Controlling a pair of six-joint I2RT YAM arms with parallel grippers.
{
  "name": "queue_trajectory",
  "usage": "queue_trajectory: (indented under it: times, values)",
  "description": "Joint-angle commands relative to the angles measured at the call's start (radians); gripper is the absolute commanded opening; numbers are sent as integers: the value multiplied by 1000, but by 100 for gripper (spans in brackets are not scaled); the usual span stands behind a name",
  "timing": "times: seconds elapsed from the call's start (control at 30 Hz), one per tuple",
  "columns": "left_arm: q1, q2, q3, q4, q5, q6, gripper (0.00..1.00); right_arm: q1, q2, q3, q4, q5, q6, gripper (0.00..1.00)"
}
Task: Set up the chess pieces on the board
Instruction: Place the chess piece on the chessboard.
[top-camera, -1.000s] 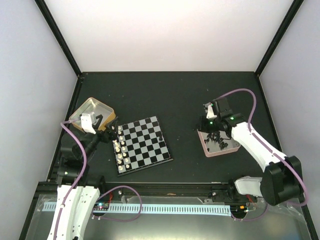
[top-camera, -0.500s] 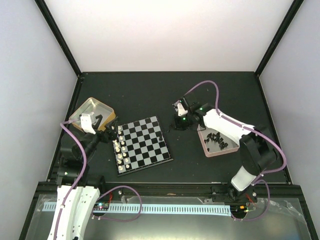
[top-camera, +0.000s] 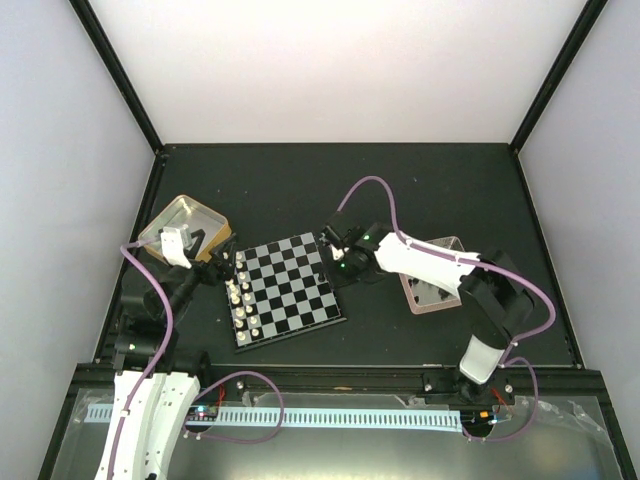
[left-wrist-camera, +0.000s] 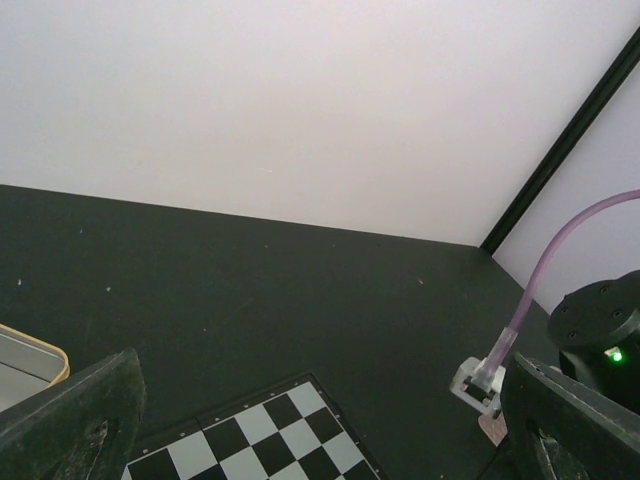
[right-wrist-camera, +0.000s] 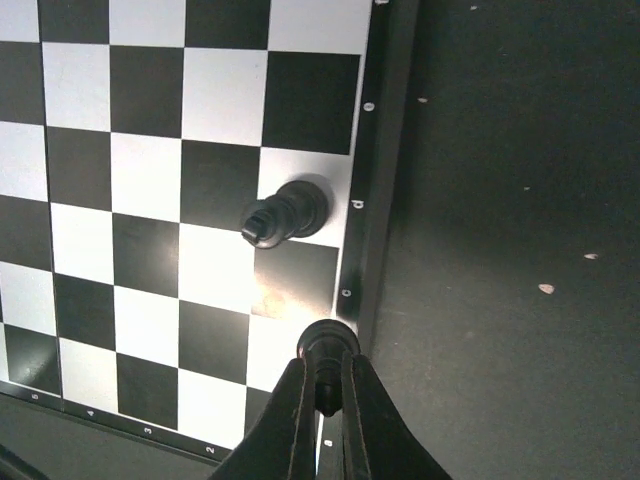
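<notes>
The board (top-camera: 290, 295) lies left of centre, black and pale checks. Several cream-white chess pieces (top-camera: 238, 295) stand along its left edge. One black piece (top-camera: 320, 270) stands on its right edge column, seen also in the right wrist view as the standing black piece (right-wrist-camera: 286, 215). My right gripper (right-wrist-camera: 325, 372) is shut on another black piece (right-wrist-camera: 328, 343), held just over the board's (right-wrist-camera: 150, 150) right rim. My left gripper (left-wrist-camera: 320, 435) is wide open and holds nothing, by the board's far left corner (left-wrist-camera: 255, 430); its fingers (left-wrist-camera: 70, 420) frame the view.
A gold square tin (top-camera: 175, 215) sits behind the left gripper (top-camera: 215, 262). A pink-rimmed tin (top-camera: 413, 300) lies right of the board, partly under the right arm (top-camera: 430, 262). The black frame rails edge the dark table.
The right arm has swung left from the pink tin to the board's right edge, carrying the black piece. The left arm has not moved.
</notes>
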Motion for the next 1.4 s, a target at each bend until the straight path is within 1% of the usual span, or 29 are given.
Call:
queue_trajectory:
  times: [0.0, 0.27, 0.43, 0.63, 0.7, 0.9, 1.13, 1.27, 1.37]
  values:
    - [8, -17, 6, 14, -10, 13, 99, 37, 41, 63, -16, 67, -5, 3]
    - [9, -15, 5, 15, -12, 12, 99, 61, 100, 111, -27, 76, 22, 5]
    - [10, -14, 6, 14, -13, 12, 99, 67, 113, 114, -31, 83, 21, 9]
    - [9, -16, 6, 13, -14, 12, 99, 70, 118, 121, -28, 53, 14, 21]
    - [9, -15, 6, 13, -13, 12, 99, 69, 119, 124, -28, 44, 13, 23]
    - [9, -16, 6, 11, -13, 12, 99, 70, 115, 119, -8, -16, 10, 24]
    - [10, -17, 6, 12, -14, 13, 99, 69, 117, 123, -5, -21, 17, 24]
    - [10, -15, 6, 11, -14, 12, 99, 69, 107, 127, -15, 8, 23, 25]
    - [9, -16, 6, 13, -15, 12, 99, 68, 74, 127, -22, 77, 32, 27]
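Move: The right hand already holds a black piece. The dark square marked c, on the board's right-hand rank, lies about 2 cm to that hand's left, level with it fore and aft and some 4 cm below. The standing black piece on the d square is roughly 3 cm ahead and 3 cm left, and the board's lettered edge runs almost directly beneath the hand. From the left hand, the c square is about 22 cm right, 1 cm ahead and 26 cm below. The held black piece is carried about 2 cm left over the c square, beside the standing black piece, then lowered some 1.5 cm in all. There the right fingers part by about a fifth of their range and let go of it. Staying low around the piece, the open fingers then drift roughly 1 cm farther left and slightly back. ##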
